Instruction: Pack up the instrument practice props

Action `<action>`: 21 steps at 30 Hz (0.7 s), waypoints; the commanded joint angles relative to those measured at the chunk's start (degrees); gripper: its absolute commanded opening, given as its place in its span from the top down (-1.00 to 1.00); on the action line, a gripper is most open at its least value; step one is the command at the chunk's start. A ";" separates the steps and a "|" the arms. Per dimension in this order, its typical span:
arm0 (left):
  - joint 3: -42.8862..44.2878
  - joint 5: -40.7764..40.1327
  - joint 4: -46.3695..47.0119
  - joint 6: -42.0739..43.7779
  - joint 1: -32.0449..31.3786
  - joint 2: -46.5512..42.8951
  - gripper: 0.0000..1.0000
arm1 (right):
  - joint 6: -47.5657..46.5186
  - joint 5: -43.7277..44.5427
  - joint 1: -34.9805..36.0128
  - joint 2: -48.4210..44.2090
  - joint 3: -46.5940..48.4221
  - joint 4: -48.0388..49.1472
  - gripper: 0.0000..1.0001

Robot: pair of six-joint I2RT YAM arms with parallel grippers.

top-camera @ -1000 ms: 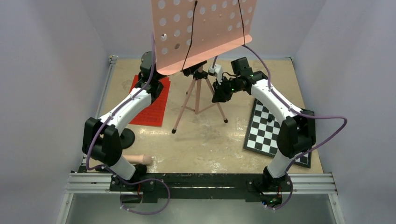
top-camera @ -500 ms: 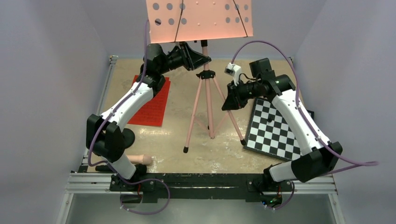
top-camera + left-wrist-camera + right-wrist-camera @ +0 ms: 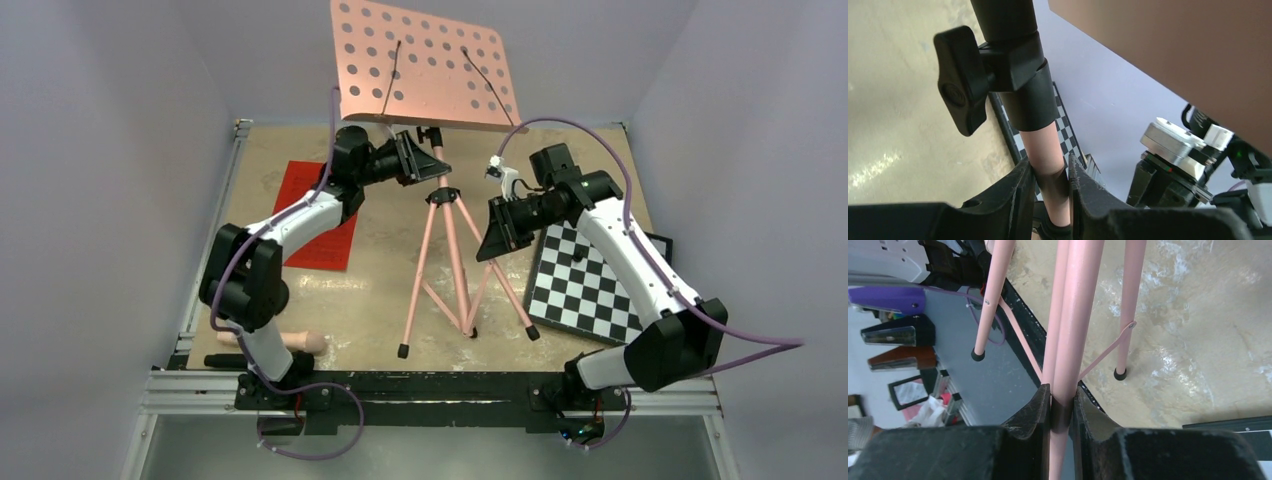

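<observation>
The pink music stand is held between both arms at the table's middle. Its hole-perforated desk (image 3: 425, 65) tilts at the back, and its underside (image 3: 1173, 55) fills the upper right of the left wrist view. The tripod legs (image 3: 440, 260) reach toward the front edge. My left gripper (image 3: 428, 160) (image 3: 1050, 175) is shut on the pink post (image 3: 1043, 145), just below the black clamp knob (image 3: 960, 82). My right gripper (image 3: 490, 240) (image 3: 1062, 405) is shut on a pink leg tube (image 3: 1075, 315). Red sheet-music pages (image 3: 315, 215) lie flat at the left. A pink rod (image 3: 300, 342) lies near the left arm's base.
A black-and-white checkerboard (image 3: 585, 285) lies on the table under the right arm. Grey walls close in on three sides. The black rail (image 3: 430, 385) runs along the front edge, with one tripod foot (image 3: 403, 350) close to it.
The stand has swung with both grippers on it. Its feet have moved toward the front edge and its desk has tipped back and flatter. Both arms shifted with it.
</observation>
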 commanded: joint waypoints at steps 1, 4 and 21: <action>0.14 1.30 9.42 1.12 -1.30 5.04 1.00 | 4.18 -11.25 0.66 -0.94 1.16 13.42 1.00; 1.39 1.50 10.97 -0.50 -1.60 9.97 1.00 | 6.91 -11.40 0.89 -0.22 0.21 15.11 1.00; -2.89 0.40 16.93 -5.26 -3.36 22.07 1.00 | 15.88 -6.93 1.41 9.41 -0.75 18.94 1.00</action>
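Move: The music stand is already in both grips, the left on the pole below its clamp, the right on one tripod leg. Its desk is about 19 cm ahead of the left hand, 3 cm left and 12 cm above. The far tabletop beneath lies about 20 cm ahead of the left hand, 2 cm left and 28 cm below; from the right, 37 cm ahead, 11 cm left and 23 cm below. The red sheet music is 3 cm ahead of the left hand, 29 cm left; the chessboard 3 cm ahead of the right, 29 cm right, both down on the table. The music stand is tipped desk-end down towards the far tabletop by both hands. The left hand, still pinching the pole, sinks about 17 cm, drifting slightly forward and pitching forward some 25 degrees, most of it before slowing near the end; the right keeps its hold on the leg, sinks about 6 cm with a little forward and left, and pitches over with it, also turning slightly clockwise. ##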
